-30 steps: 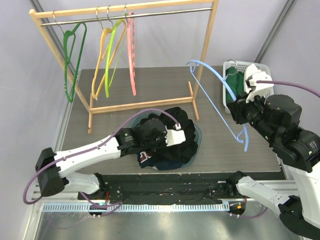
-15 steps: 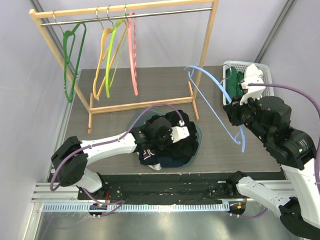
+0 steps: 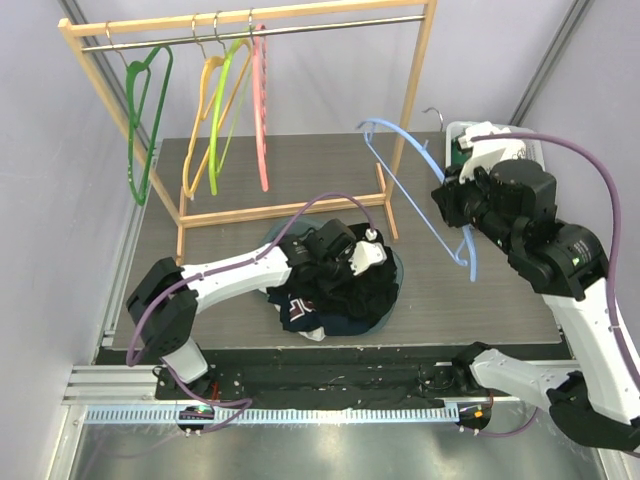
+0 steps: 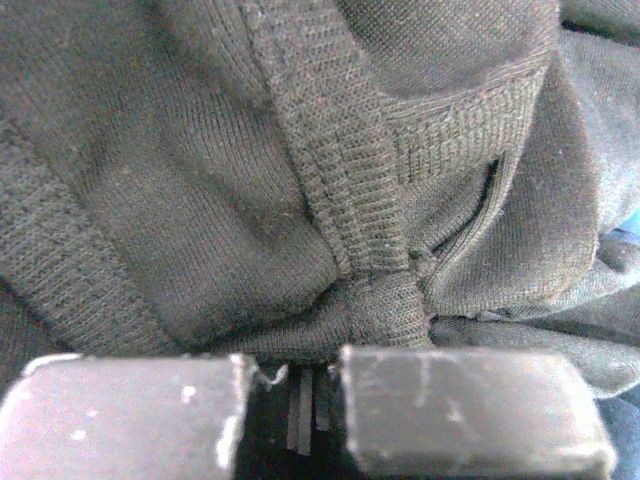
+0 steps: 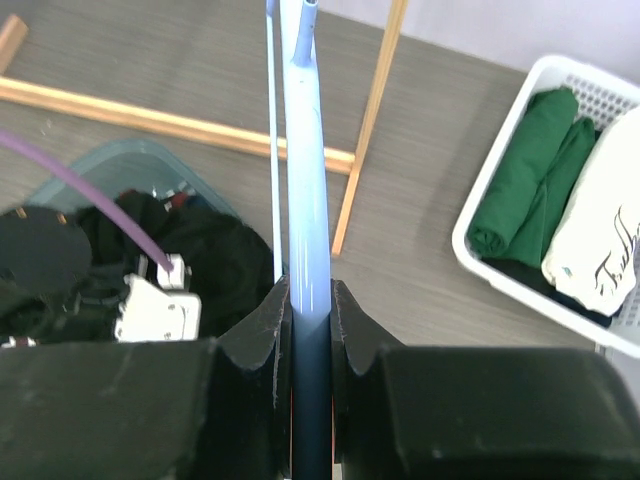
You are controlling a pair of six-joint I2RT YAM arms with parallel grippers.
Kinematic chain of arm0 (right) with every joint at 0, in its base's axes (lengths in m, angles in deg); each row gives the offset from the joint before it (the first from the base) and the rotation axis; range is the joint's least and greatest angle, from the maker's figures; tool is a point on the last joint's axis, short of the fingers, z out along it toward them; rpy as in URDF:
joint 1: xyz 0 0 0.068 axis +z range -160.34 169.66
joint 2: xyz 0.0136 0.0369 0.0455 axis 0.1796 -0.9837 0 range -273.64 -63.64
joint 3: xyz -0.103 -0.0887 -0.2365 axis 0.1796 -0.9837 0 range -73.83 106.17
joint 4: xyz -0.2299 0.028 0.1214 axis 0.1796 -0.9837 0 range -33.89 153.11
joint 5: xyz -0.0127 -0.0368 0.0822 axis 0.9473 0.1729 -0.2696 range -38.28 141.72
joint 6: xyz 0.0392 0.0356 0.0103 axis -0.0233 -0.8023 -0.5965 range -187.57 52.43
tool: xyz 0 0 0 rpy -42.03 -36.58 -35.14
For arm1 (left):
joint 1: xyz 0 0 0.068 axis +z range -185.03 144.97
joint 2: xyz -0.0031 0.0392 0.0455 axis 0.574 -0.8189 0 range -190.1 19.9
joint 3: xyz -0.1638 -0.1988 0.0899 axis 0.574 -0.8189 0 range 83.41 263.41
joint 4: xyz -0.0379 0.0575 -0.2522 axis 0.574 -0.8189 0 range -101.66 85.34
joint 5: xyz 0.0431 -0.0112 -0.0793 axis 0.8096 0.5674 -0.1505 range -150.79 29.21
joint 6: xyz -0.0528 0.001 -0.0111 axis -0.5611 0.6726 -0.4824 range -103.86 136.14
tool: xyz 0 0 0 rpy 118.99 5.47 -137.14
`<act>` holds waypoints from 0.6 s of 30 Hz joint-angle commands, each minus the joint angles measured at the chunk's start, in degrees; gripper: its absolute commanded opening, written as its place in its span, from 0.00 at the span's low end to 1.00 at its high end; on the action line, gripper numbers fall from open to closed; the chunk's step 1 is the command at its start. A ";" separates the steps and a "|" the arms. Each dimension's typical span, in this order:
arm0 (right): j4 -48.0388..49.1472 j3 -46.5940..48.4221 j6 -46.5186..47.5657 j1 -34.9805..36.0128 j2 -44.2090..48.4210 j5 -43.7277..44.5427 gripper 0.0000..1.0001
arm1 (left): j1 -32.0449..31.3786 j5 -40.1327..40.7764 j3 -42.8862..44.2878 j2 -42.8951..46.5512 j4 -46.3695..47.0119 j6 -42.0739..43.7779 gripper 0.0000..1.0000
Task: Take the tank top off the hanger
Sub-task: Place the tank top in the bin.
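The light blue hanger (image 3: 418,188) is bare and hangs in the air right of the rack, with its metal hook (image 3: 432,113) pointing up. My right gripper (image 3: 453,212) is shut on its lower arm; in the right wrist view the blue bar (image 5: 305,150) runs straight between the fingers (image 5: 308,300). The black tank top (image 3: 362,292) lies crumpled on a dark pile in the teal bin (image 3: 397,268). My left gripper (image 3: 367,266) presses down into that pile. In the left wrist view ribbed black fabric (image 4: 300,150) puckers into the shut fingertips (image 4: 295,380).
A wooden rack (image 3: 240,15) stands at the back with green (image 3: 150,110), yellow (image 3: 205,110), lime (image 3: 230,100) and pink (image 3: 262,110) hangers; its right post (image 3: 412,110) is close to the blue hanger. A white basket (image 5: 480,262) of folded clothes sits at the right.
My right arm has carried the blue hanger up and to the left, toward the rack's right post. My left gripper has moved down into the pile, still shut.
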 commanded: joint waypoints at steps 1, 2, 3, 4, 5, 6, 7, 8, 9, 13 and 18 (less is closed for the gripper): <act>4.96 8.85 0.23 -0.09 -4.78 -1.89 0.01 | -0.86 -3.34 -9.50 -3.00 -15.56 -0.38 0.20; 4.95 10.17 -0.38 -0.09 -5.75 -2.16 0.01 | -1.03 -3.24 -9.95 -2.48 -16.61 1.01 0.27; 4.95 10.70 -0.65 -0.09 -6.37 -2.77 0.01 | -1.03 -1.85 -10.30 -2.04 -16.45 0.85 0.31; 4.95 11.05 -0.83 -0.09 -7.68 -2.95 0.01 | -1.03 -0.01 -10.48 -1.33 -16.36 0.67 0.39; 4.61 12.28 -1.00 -0.09 -8.30 -2.95 0.01 | -1.03 0.80 -10.57 0.06 -16.53 1.28 0.45; 4.25 13.07 -0.83 -0.09 -8.92 -3.30 0.01 | -1.03 2.11 -10.22 1.04 -16.62 1.46 0.50; 3.73 14.04 -0.57 -0.09 -10.41 -3.65 0.01 | -1.12 5.43 -8.65 1.74 -16.97 1.37 0.57; 2.77 16.13 -0.30 0.00 -11.12 -4.09 0.01 | -1.12 6.94 -7.51 2.36 -18.54 1.72 0.59; 2.23 17.46 0.22 0.00 -11.99 -4.36 0.01 | -1.03 7.39 -6.02 3.41 -19.60 1.38 0.61; -1.19 24.84 1.88 0.44 -15.86 -4.10 0.01 | -1.65 16.60 4.70 4.12 -25.57 -2.75 0.69; -2.08 28.72 4.44 3.60 -18.15 1.44 0.01 | -1.91 19.79 15.61 5.17 -35.25 -1.80 0.67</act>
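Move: The left hand is already down in the bin, its shut fingers against the black tank top, whose middle is some 2 cm ahead, 2 right and 2 below; the printed navy garment lies about 9 cm left, 6 back and 3 lower. From the right hand, holding the blue hanger, the rail's empty stretch is roughly 17 cm ahead, 22 left and 18 higher, and the pink hanger 17 ahead, 35 left and 5 higher. The left hand spreads its shut fingers to about two-thirds open among the tank top's folds, easing back a little, then goes left and up about 5 cm each way from there while its fingers swing some 15 degrees nearer to straight down. Meanwhile the right hand keeps its hold on the blue hanger and carries it steadily up, forward and left, some 5 cm each way, towards the empty stretch of the rail. ##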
